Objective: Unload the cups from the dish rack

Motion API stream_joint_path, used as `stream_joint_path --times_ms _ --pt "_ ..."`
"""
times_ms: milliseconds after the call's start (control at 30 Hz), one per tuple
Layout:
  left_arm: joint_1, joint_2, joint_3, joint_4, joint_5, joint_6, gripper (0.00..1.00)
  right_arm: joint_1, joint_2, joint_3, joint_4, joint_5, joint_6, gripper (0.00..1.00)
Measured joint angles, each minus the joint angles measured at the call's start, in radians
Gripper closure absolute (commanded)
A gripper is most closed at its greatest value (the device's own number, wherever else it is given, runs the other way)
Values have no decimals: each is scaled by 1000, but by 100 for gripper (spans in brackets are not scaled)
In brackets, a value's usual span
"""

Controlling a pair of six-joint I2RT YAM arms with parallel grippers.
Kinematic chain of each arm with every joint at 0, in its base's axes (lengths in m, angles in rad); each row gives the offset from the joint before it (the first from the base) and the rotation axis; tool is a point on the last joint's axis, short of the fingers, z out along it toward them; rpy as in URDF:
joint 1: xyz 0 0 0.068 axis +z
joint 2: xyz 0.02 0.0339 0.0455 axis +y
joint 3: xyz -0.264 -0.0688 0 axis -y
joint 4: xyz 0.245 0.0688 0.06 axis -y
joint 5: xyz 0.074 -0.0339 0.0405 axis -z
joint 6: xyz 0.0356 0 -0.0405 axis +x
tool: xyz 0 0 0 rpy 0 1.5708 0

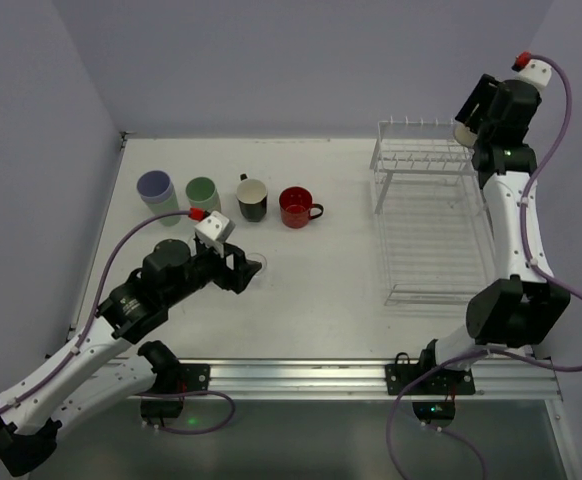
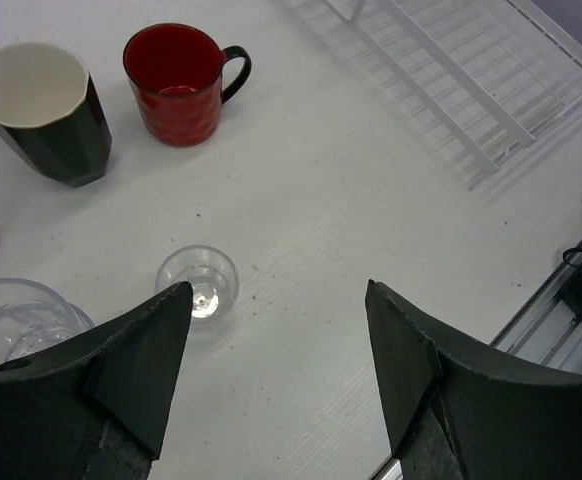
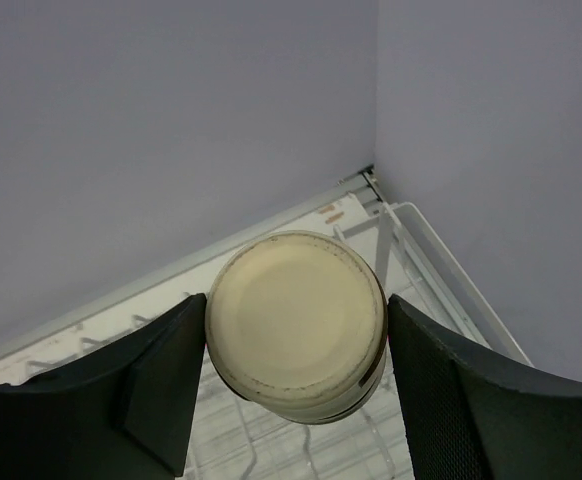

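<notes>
My right gripper (image 3: pixel 293 310) is shut on a beige cup (image 3: pixel 296 330), its base facing the wrist camera, both fingers pressed on its sides. It hangs above the back right corner of the dish rack (image 1: pixel 431 215), where the beige cup (image 1: pixel 463 128) shows just over the upper tier. On the table's left stand a lavender cup (image 1: pixel 156 187), a green cup (image 1: pixel 202 192), a black mug (image 1: pixel 252 198) and a red mug (image 1: pixel 296 207). My left gripper (image 2: pixel 276 370) is open and empty, well above the table, with a small clear glass (image 2: pixel 198 281) just past its left finger.
A second clear glass (image 2: pixel 16 320) sits at the left edge of the left wrist view. The rack's lower tier (image 2: pixel 451 70) lies to the right of the mugs. The wall corner (image 3: pixel 376 120) is close behind the held cup.
</notes>
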Motion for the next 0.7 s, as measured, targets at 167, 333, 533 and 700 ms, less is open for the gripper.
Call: stream_joint_path --times_ms 167,333,533,700 --pt "7 6 0 10 2 -3 26 3 -151 -8 55 -101 72 55" --pt "8 19 8 51 37 -36 27 24 -357 -163 174 -242 199 55" --pt "11 47 6 244 128 -179 26 197 -547 -520 378 -435 408 56" --pt "11 114 -40 512 216 -358 26 361 -600 -835 589 -602 596 56"
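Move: The brown-and-cream cup is already in my right hand, just above the rack's upper shelf, whose middle is about 7 cm left, 2 cm back and 10 cm below. My empty left gripper, which it heads for, lies some 60 cm left, 28 cm back and 12 cm lower; the red mug is roughly 48 cm left, 5 cm back and 31 cm down. From my left hand the held cup is about 28 cm ahead, 60 cm right and 12 cm up. Keeping the cup pinched, I swing my right hand some 27 cm left and 15 cm back off the rack towards my left gripper, arching up about 12 cm and sinking again while the fingers turn some 55 degrees counter-clockwise. My left hand, still open, rises about 8 cm and slides right to meet it, its fingers tilting up to level. ##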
